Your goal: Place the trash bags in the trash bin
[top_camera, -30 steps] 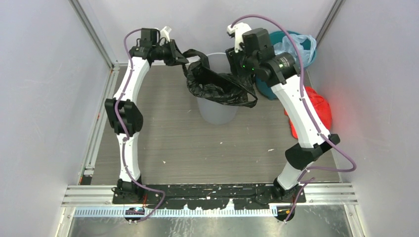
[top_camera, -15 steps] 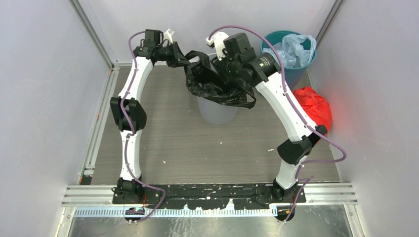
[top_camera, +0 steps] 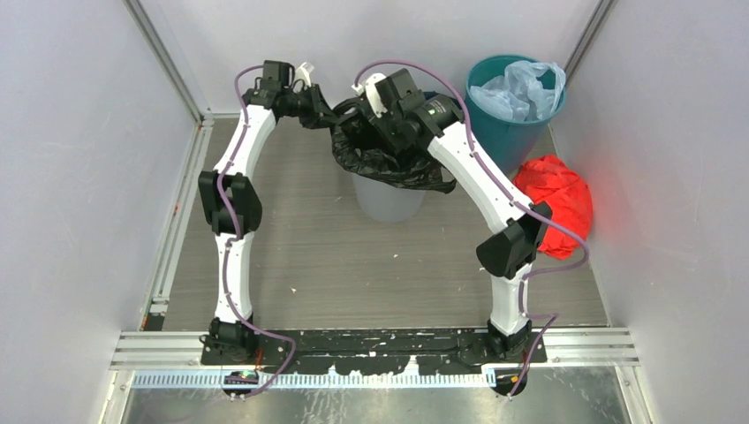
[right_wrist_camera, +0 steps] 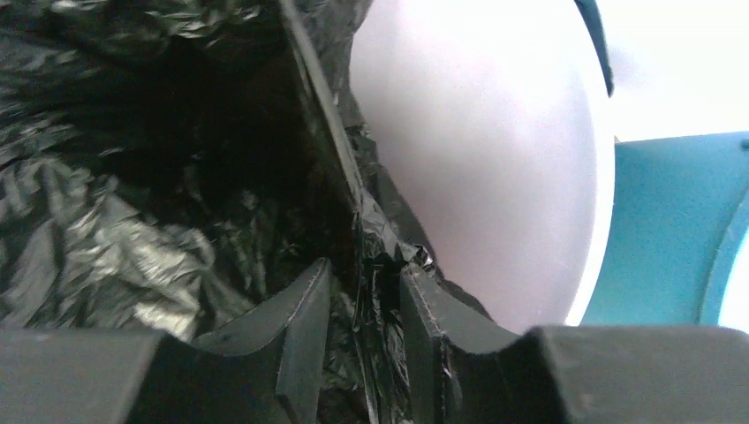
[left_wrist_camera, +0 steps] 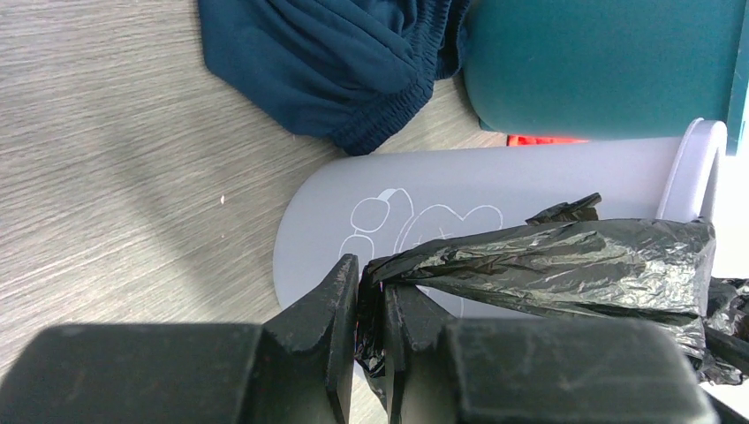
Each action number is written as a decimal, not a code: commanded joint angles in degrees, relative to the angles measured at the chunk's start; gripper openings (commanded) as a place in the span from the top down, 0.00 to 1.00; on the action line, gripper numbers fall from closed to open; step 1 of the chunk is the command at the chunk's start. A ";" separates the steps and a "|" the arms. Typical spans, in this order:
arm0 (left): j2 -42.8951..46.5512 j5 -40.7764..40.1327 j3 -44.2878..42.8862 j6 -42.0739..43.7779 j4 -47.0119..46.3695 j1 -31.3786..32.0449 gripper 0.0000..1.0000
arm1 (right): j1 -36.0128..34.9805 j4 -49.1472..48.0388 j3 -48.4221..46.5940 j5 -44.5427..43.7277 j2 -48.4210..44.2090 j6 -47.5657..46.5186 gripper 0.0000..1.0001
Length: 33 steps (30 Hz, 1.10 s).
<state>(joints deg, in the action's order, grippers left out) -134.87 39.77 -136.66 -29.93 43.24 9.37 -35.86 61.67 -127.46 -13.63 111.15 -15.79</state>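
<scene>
The black trash bag (top_camera: pixel 389 163) hangs bunched over the mouth of the light grey trash bin (top_camera: pixel 387 201) at the back middle. My left gripper (top_camera: pixel 322 110) is shut on the bag's left edge and holds it up beside the rim. In the left wrist view the fingers (left_wrist_camera: pixel 340 300) pinch the black film (left_wrist_camera: pixel 565 265) in front of the bin wall (left_wrist_camera: pixel 495 185). My right gripper (top_camera: pixel 389 132) reaches down into the bag's mouth. There its jaws (right_wrist_camera: pixel 364 291) stand apart, with a fold of the bag (right_wrist_camera: pixel 115 221) lying loose between them beside the bin's inner wall (right_wrist_camera: pixel 495 159).
A teal bin (top_camera: pixel 508 124) with a pale blue plastic bag (top_camera: pixel 517 84) stands right of the grey bin. A red cloth bundle (top_camera: pixel 556 190) lies by the right wall. A dark blue cloth (left_wrist_camera: pixel 336 62) lies on the floor behind the bins. Walls close in on three sides.
My right arm has moved slightly left and down over the grey bin, into the bag's mouth. The left gripper has shifted slightly down, still holding the bag's edge.
</scene>
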 commanded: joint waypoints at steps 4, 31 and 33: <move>4.90 1.95 1.05 1.44 -1.55 -0.58 0.83 | 2.02 -6.32 -5.29 -10.80 2.91 -0.23 0.81; 10.40 6.38 8.24 -0.27 -8.67 -0.58 0.83 | 13.74 -19.39 -9.83 -14.78 6.12 10.95 0.99; 9.96 6.29 7.97 -0.24 -8.30 -0.58 0.83 | 14.60 -19.12 -9.83 -14.42 6.30 11.53 0.99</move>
<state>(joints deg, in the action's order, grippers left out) -128.09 44.84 -128.16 -29.85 36.93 9.13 -22.98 45.15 -134.58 -25.82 117.45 -6.09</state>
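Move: The right fingers, still partly open, straddle the edge of the black trash bag at the hand point, over the inside of the grey bin. That bin's middle is about 4 cm ahead, 2 cm right and 16 cm below; the teal bin stands some 16 cm ahead and 25 cm right, equally low. The dark shorts lie roughly 24 cm ahead, 8 cm right and 26 cm down. From the left hand, holding a bag corner, the grey bin's middle is about 6 cm back, 12 cm right and 8 cm below. Close the right fingers on the bag edge as the hand sets off, and draw it forward and right, about 15 cm in all, towards the far right rim of the grey bin, rising late by some 5 cm. Turn the wrist clockwise and tip the fingers up on the way. Keep the left pinch on its corner, easing slightly back and down, then lifting about 4 cm. ##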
